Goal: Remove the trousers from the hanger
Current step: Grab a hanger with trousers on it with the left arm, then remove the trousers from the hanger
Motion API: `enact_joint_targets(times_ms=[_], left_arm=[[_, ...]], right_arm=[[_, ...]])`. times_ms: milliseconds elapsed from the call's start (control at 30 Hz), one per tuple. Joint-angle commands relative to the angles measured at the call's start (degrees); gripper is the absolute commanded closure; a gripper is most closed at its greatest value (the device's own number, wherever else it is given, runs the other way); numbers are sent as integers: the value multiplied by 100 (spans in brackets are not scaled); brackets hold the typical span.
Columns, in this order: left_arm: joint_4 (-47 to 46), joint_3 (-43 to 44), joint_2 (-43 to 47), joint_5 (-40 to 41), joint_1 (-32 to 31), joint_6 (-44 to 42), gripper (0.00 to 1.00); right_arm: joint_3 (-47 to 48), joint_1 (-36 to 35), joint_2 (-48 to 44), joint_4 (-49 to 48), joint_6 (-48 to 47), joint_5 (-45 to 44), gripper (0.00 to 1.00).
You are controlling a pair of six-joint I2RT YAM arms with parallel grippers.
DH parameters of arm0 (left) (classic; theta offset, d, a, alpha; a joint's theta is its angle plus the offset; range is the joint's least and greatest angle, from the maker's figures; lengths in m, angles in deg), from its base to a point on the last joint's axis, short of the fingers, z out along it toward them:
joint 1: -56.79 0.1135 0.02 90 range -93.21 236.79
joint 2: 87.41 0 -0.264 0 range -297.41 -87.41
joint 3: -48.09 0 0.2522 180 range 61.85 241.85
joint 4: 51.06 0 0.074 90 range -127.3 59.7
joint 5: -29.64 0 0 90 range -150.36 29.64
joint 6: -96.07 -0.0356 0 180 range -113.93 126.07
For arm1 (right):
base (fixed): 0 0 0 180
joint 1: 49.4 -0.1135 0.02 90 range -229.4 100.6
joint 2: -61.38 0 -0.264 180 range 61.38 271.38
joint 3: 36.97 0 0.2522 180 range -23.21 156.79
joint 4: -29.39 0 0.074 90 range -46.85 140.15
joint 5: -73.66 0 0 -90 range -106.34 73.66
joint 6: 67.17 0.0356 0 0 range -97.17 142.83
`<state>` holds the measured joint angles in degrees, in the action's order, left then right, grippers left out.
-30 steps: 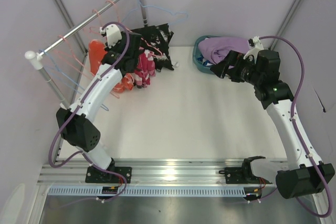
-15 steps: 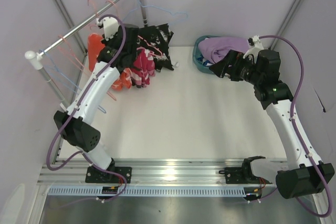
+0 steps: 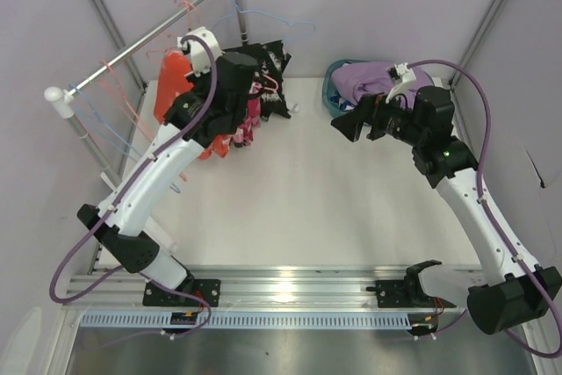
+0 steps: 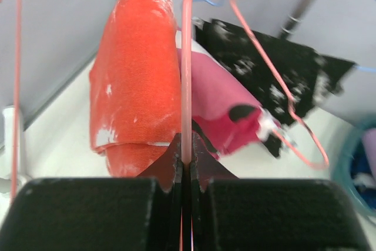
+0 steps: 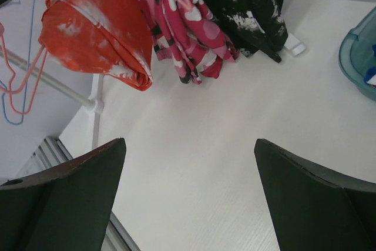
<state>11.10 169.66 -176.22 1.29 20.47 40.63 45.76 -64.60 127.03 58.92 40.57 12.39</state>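
Note:
My left gripper [image 4: 187, 154] is shut on the thin pink wire of a hanger [image 4: 187, 69]. Orange trousers [image 4: 135, 69] hang just left of that wire, and pink-magenta patterned trousers [image 4: 217, 107] hang to its right. Black trousers with white speckles [image 4: 276, 66] hang behind them. From above, the orange [image 3: 171, 85], pink-magenta [image 3: 244, 118] and black [image 3: 268, 66] pairs cluster by the rail, partly hidden by my left arm. Lavender trousers [image 3: 378, 76] lie in the teal basin [image 3: 336, 104]. My right gripper [image 5: 189, 142] is open and empty over bare table, facing the hanging pairs.
A metal rail [image 3: 140, 41] on white posts runs diagonally along the back left, with several empty pink and blue wire hangers [image 3: 114, 107] on it. A blue hanger [image 3: 272, 19] sticks out near the rail's far post. The basin's rim [image 5: 358, 57] is at my right gripper's right.
My left arm has swung right and risen, carrying the pink hanger with it. My right gripper has moved left, away from the basin, still open.

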Motion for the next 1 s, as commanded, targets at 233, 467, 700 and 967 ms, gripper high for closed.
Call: enact_joint_targets(times_ms=[233,467,700,967], left_arm=[[423,574,470,673,-1508,812,100],[987,715,620,445,-2370,1342,100],[601,926,567,436,-3713,772,100],[-1356,453,550,-784,-4296,-503,100]], right_arm=[[-129,-922,-140,-460,-1727,-480,1],[-885,-1617,-622,-1453,-2301,-614,0],[-1061,-1890,-1167,-1033,-2003,-1114,1],[-1527,-1925,-2266,-427,-1387,-2230,1]])
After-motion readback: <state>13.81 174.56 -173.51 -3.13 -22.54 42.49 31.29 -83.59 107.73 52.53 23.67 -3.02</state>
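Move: Hanging from the pink hanger already in the left fingers, the orange trousers lie some 6 cm ahead, 6 cm left and 8 cm below that hand. Its way leads to the open right gripper, about 33 cm to its right, 7 cm back and 5 cm lower. The pink trousers hang about 13 cm ahead, 1 cm right and 14 cm below it. From the right hand the orange trousers are roughly 13 cm ahead, 39 cm left and 3 cm lower. Carrying the hanger away from the rack in a still-closed grip, the left hand sweeps about 22 cm right and 18 cm back towards the right gripper, rising slightly and turning some 45 degrees clockwise. The right hand, fingers kept wide open, draws back about 8 cm, swinging left and then partly returning, as its fingertips tilt up. ##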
